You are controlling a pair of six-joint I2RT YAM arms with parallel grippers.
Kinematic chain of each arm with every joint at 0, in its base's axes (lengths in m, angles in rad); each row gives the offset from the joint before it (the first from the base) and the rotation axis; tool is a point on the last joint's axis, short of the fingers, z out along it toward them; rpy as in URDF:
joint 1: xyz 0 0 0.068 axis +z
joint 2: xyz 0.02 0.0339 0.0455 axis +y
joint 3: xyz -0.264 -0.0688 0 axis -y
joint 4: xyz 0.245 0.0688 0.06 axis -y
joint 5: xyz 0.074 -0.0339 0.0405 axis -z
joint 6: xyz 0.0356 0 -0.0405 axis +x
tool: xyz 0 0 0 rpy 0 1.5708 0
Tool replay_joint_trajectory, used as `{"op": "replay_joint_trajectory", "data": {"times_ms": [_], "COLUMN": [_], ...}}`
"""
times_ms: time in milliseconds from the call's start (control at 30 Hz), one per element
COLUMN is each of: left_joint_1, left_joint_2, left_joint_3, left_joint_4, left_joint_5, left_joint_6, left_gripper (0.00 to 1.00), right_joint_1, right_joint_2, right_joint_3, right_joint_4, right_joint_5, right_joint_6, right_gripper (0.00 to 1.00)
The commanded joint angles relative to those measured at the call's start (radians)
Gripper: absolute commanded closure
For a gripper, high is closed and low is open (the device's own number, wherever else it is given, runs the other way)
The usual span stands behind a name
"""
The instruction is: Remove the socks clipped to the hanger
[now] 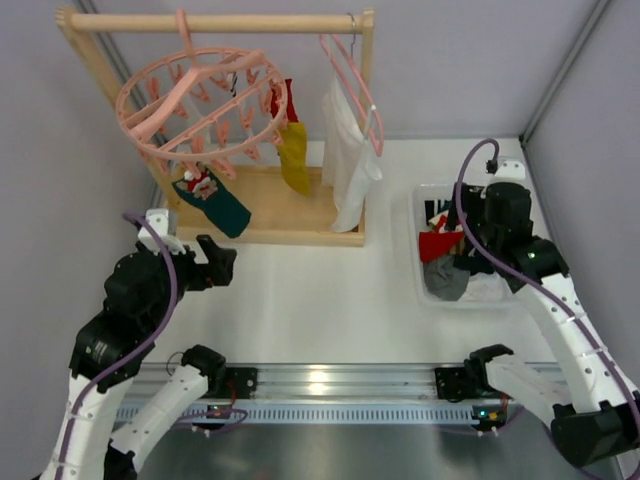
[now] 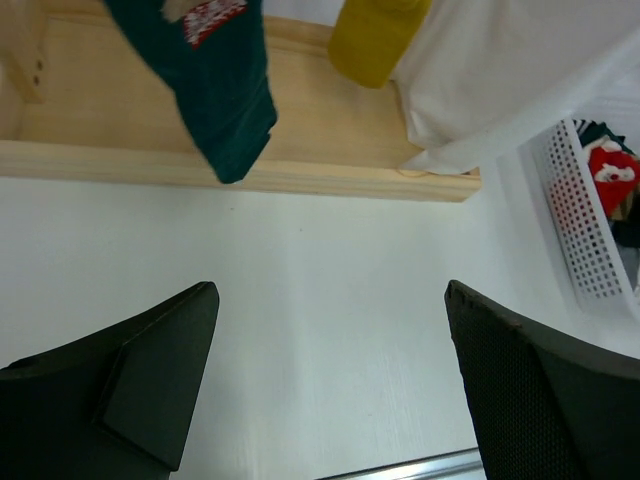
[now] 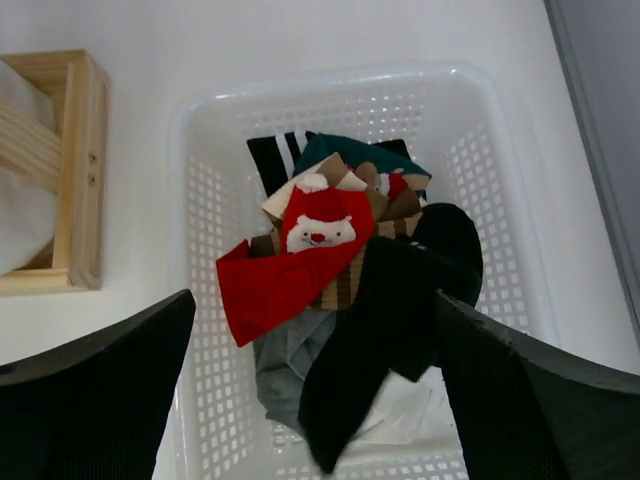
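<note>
The round pink hanger (image 1: 195, 105) hangs by its hook from the wooden rack's top bar. A dark teal sock with a red-white pattern (image 1: 215, 200), a mustard yellow sock (image 1: 294, 160) and a red sock (image 1: 288, 100) hang clipped to it. The teal sock (image 2: 215, 90) and the yellow sock (image 2: 375, 35) also show in the left wrist view. My left gripper (image 1: 215, 262) is open and empty, high over the table in front of the teal sock. My right gripper (image 1: 473, 212) is open and empty above a white basket (image 3: 330, 80), which holds a red Santa sock (image 3: 300, 260), a black sock (image 3: 390, 330) and several others.
The wooden rack (image 1: 215, 22) stands at the back left on its base board (image 2: 330, 150). A white cloth (image 1: 350, 160) hangs from a plain thin pink hanger (image 1: 350, 75) at its right end. The white basket (image 1: 425, 195) sits at the right, near the grey side wall.
</note>
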Motion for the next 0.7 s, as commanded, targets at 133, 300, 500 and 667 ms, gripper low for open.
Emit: {"op": "replay_joint_trajectory", "data": {"times_ms": [133,300,500,667], "left_joint_1": [-0.001,0.001,-0.001,-0.001], "left_joint_2": [-0.161,-0.224,-0.273,-0.295], "left_joint_3": [-0.056,-0.061,-0.115,-0.164], "left_joint_4": [-0.06,-0.055,-0.051,-0.049], "left_joint_5": [-0.275,-0.379,-0.542,-0.614], "left_joint_6": [-0.038,-0.106,-0.199,-0.245], "left_gripper": [0.02,0.02,0.02,0.02], "right_joint_1": [-0.064,-0.052,0.15,0.525], "right_joint_2": [-0.05,-0.178,-0.245,-0.112], "right_joint_3": [0.023,-0.105,-0.297,-0.299], "right_joint_4": [0.024,0.177,0.495,0.667], "right_joint_5": [-0.278,-0.588,-0.7,-0.423], "right_joint_6": [0.007,0.101,0.258,0.211], "right_gripper": [0.0,0.01,0.0,0.01]}}
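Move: The green reindeer sock hangs about 15 cm ahead of the left hand, 3 cm to its left and some 4 cm lower; the yellow sock hangs about 22 cm ahead of that hand and 14 cm to its right, a little lower. From the right hand the green sock lies roughly 57 cm to the left, 3 cm farther out, at much the same height, with the white cloth on the way, 28 cm left and 8 cm out; the sock basket is 20 cm below, 3 cm out and 2 cm right. Already letting go of the black sock over the basket, the right hand spreads its fingers the last bit to wide open, dips a centimetre or so, then sweeps left about 19 cm and back some 9 cm towards the green sock, turning counter-clockwise nearly 50 degrees while its left side rolls up. The left hand, fingers still wide open and empty, shifts about 10 cm left and slightly back, away from the green sock, turning some 30 degrees counter-clockwise. ##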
